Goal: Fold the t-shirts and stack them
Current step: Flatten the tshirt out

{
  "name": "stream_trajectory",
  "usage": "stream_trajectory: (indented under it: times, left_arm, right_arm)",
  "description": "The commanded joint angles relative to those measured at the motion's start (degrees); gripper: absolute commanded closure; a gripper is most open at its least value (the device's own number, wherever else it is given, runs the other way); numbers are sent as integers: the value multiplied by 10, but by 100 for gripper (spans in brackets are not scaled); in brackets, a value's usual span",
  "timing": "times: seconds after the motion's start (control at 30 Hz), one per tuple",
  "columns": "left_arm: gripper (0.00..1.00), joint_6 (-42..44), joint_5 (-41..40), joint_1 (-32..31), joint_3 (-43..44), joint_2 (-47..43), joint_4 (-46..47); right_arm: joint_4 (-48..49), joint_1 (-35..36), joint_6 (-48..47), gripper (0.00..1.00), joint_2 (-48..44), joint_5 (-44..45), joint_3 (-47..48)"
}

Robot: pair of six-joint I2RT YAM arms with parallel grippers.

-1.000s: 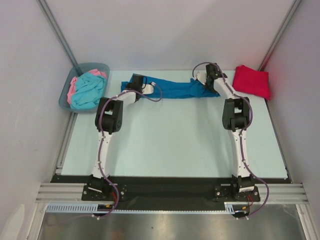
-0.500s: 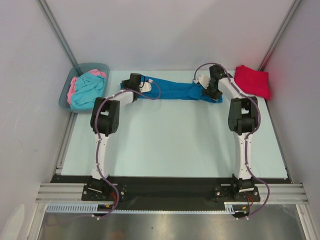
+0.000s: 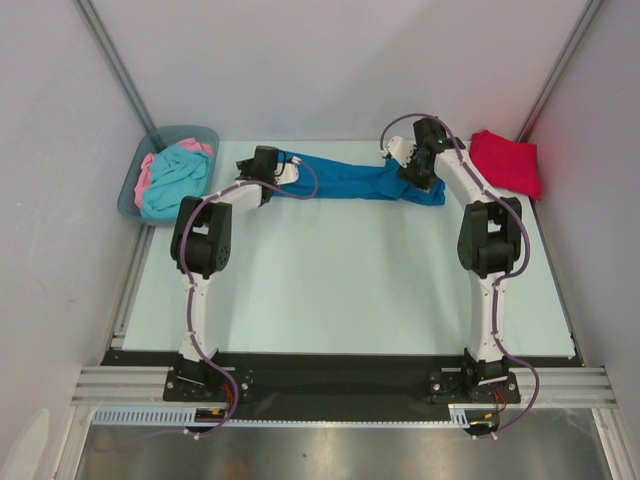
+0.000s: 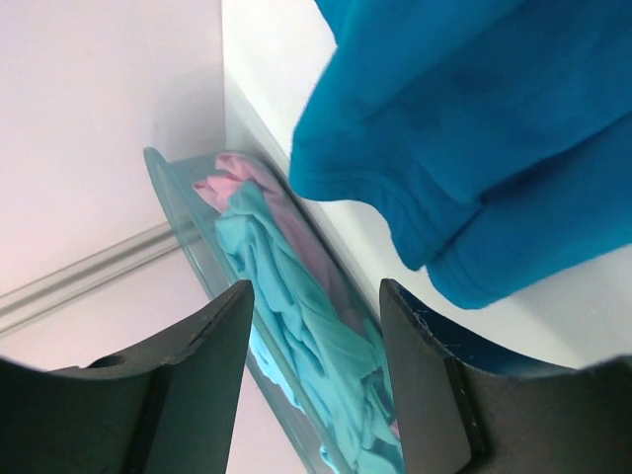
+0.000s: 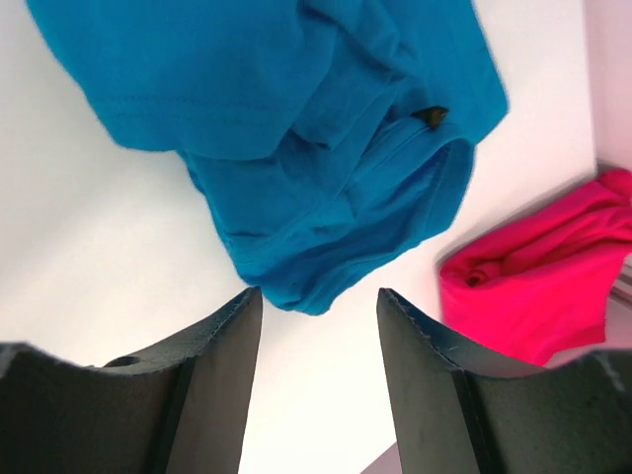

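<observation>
A deep blue t-shirt [image 3: 350, 182] lies pulled out into a long band across the far part of the table. My left gripper [image 3: 262, 160] hovers open at the band's left end, and nothing is between its fingers [image 4: 316, 296]. The shirt's bunched left end [image 4: 474, 128] lies just beyond them. My right gripper [image 3: 424, 172] stands open over the right end, also empty [image 5: 319, 296], with the blue folds [image 5: 296, 118] ahead of its tips. A bright red t-shirt [image 3: 505, 162] [image 5: 533, 267] lies folded at the far right corner.
A grey-blue bin [image 3: 135, 185] [image 4: 183, 217] stands at the far left. It holds a crumpled turquoise shirt [image 3: 175, 180] [image 4: 296, 296] and a pink one [image 3: 148, 172] [image 4: 286, 227]. White walls close in the back and both sides.
Both grippers have opened and let go of the blue shirt's ends. The shirt now lies on the table, and both wrists have shifted slightly over its ends.
</observation>
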Motion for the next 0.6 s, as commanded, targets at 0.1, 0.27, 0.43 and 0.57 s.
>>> stream_trajectory:
  times: [0.1,0.27,0.43,0.57]
  left_arm:
    - [40,-32,-12,-1,-22,-45,9]
    - [40,-34,-13,-7,-31,-53,10]
    - [40,-29,-17,-7,-38,-60,11]
    - [40,-27,-21,-7,-42,-63,11]
  right_arm:
    - [96,0,27,45,-4,39,19]
    - [106,-29,142,47,63,55,128]
    - [83,-35,240,47,79,16,142]
    - [73,-36,266,48,84,-1,128]
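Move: The blue t-shirt's far right corner lies about 10 cm ahead of the right hand, some 4 cm to its right and 8 cm below. Its near right corner is nearly level with the hand, about 5 cm to the right, and the folded red cloth sits some 20 cm to the right and 10 cm ahead. From the left hand, the shirt's left end is about 6 cm to the right, 3 cm ahead and 6 cm below; the bin's middle stands roughly 19 cm to the left and level with it. The right hand heads out over the shirt's right end towards its far right corner, about 6 cm forward and, later, 3 cm to the right, rising some 2 cm without touching down. Its wrist turns roughly 20 degrees clockwise and tilts less steeply down, fingers staying open. Beside the shirt's left end, the open left hand eases back and down about 1.5 cm each. ##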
